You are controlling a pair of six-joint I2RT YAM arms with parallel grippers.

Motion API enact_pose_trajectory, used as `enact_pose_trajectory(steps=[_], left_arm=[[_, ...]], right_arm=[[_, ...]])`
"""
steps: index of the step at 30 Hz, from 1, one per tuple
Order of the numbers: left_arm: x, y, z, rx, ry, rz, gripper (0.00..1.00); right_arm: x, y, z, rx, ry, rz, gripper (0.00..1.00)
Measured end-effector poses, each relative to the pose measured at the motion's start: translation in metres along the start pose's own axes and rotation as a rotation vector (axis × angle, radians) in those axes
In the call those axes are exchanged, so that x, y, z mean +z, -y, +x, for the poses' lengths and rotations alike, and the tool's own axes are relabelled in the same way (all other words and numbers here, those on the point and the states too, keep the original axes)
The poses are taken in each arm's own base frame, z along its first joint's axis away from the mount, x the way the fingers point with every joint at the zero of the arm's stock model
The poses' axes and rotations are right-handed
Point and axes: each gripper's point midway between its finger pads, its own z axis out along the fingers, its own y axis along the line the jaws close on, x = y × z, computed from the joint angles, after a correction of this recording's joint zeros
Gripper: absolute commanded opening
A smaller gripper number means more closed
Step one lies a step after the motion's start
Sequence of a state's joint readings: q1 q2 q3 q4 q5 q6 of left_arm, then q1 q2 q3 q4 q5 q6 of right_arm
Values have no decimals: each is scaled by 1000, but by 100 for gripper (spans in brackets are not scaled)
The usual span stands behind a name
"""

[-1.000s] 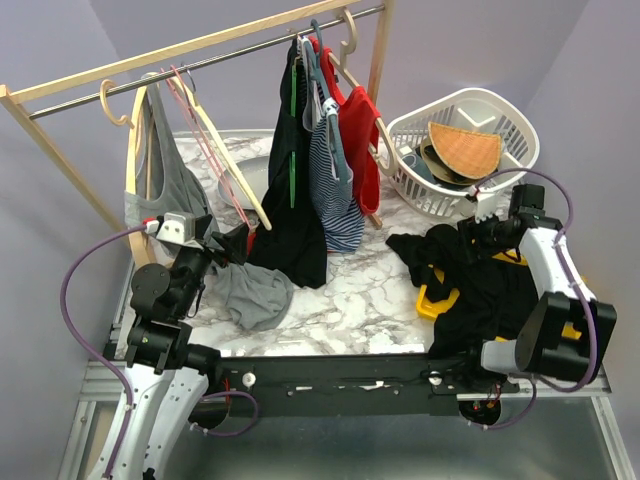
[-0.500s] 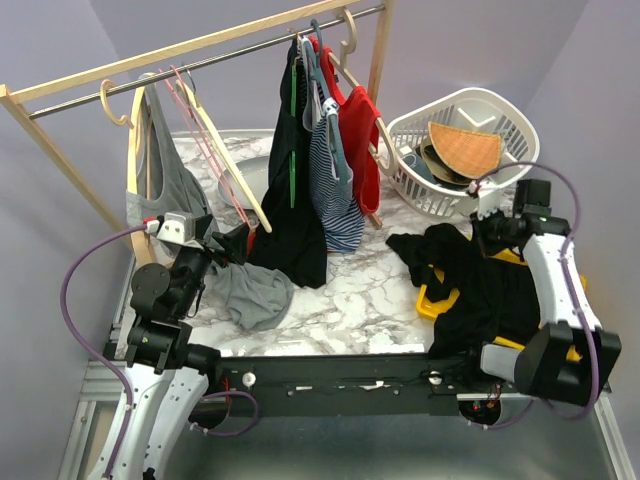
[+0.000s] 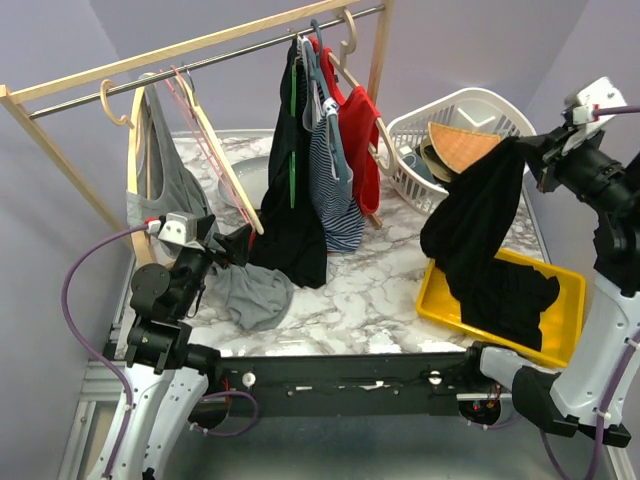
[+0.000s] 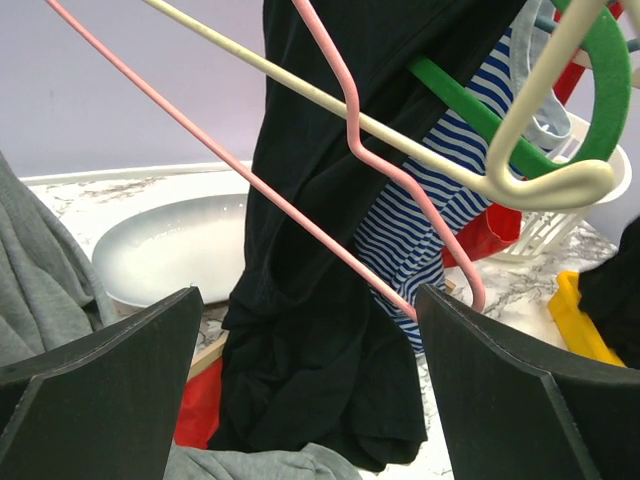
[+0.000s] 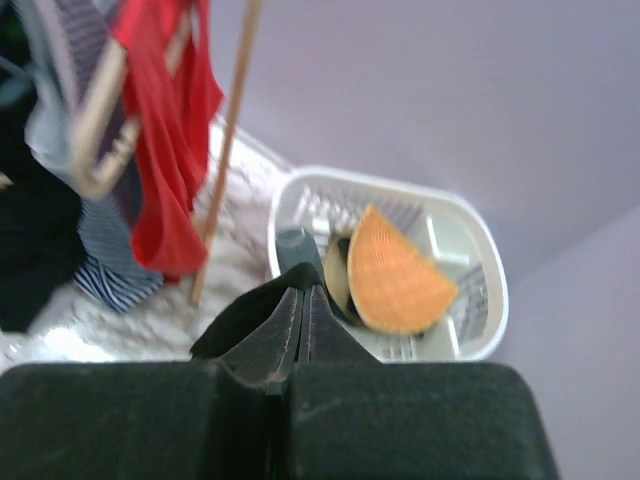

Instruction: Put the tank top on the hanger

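My right gripper (image 3: 528, 155) is raised high at the right, shut on the top edge of the black tank top (image 3: 480, 240). The fabric hangs limp from it, and its lower end rests in the yellow tray (image 3: 570, 290). In the right wrist view the fingers (image 5: 303, 300) are pressed together with black cloth (image 5: 235, 315) around them. The cream hanger (image 3: 230, 165) hangs slanted from the rack at the left, beside a pink wire hanger (image 3: 205, 140). My left gripper (image 3: 235, 242) stands open just below the cream hanger's lower tip (image 4: 555, 185), with nothing between its fingers (image 4: 305, 300).
The rack rail (image 3: 200, 55) crosses the back, carrying a black garment on a green hanger (image 3: 290, 200), a striped top (image 3: 335, 200) and a red one (image 3: 360, 140). A grey top (image 3: 160, 170) hangs left. A white basket (image 3: 500, 110) stands back right, and grey cloth (image 3: 255, 290) lies near my left arm.
My right gripper has shut on the tank top and risen up and to the right, lifting it off the tray so it hangs. The left arm has not moved.
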State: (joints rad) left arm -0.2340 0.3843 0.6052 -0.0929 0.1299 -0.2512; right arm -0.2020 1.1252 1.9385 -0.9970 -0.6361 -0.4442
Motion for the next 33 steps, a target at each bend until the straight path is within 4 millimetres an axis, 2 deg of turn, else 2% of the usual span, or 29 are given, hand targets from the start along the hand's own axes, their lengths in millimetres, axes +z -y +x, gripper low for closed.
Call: enact_pose_trajectory(steps=[2,5,11,14,17,19,23,24,26,27,28,29,30,32,33], left_arm=[[0,2,0,0,-2,10,99],[0,4,0,0,-3,24,99],[-1,10,2,1,-10,55,99],[-1,12,2,1,-13,70,99],[-1,15,2,2,-11,86,99],[-1,16,3,3,-10,94,99],[-1,20,4,5,-14,119,99],[-1,22,4,7,-14,132,99],[-2,25,3,8,-13,148,99],[-2,27,3,9,-12,158,99],[-2,29,2,9,-11,168,99],[-2,30,2,10,-10,176,99],[-2,32,1,11,-7,188,99],[-3,36,1,12,-7,207,99],[-3,37,2,12,-9,215,99]], right_arm=[[-10,-8,-31,-4,84,-30,1],[-21,-28,-64,29,185,-122,1],[-39,-68,-110,118,347,-369,1],[-42,-81,-118,154,372,-471,1],[-37,-95,-111,196,369,-569,1],[-31,-109,-101,230,350,-641,1],[-5,-144,-60,304,278,-788,1],[7,-157,-36,335,233,-829,1],[25,-172,-1,376,166,-860,2],[40,-179,27,401,114,-867,6],[49,-183,44,420,77,-864,11],[66,-188,75,442,20,-848,15],[76,-192,102,466,-35,-835,34],[90,-199,144,485,-123,-800,57],[96,-202,168,491,-178,-778,75]])
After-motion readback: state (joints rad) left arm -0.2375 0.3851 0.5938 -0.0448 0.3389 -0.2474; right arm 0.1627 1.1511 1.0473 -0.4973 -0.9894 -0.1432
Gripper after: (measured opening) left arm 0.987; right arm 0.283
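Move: The black cloth hangs in your shut right fingers. The open table it goes to is about 12 cm back, 22 cm left and 47 cm below; the yellow tray lies some 14 cm back and 3 cm right, 46 cm down. The striped shirt hangs 4 cm ahead, 31 cm left; the white basket stands 16 cm ahead, 4 cm left. From the left hand, that open table is roughly 10 cm back, 26 cm right, 29 cm below. Swing the right gripper up, back and left with the black cloth pinched, then sweep it on left and forward and steeply down, over 30 cm from the top, beside the yellow tray, swivelling left and tipping the fingers down; start opening them only at the end. Meanwhile turn the open left gripper about 10 degrees clockwise, easing it some 3 cm right. ##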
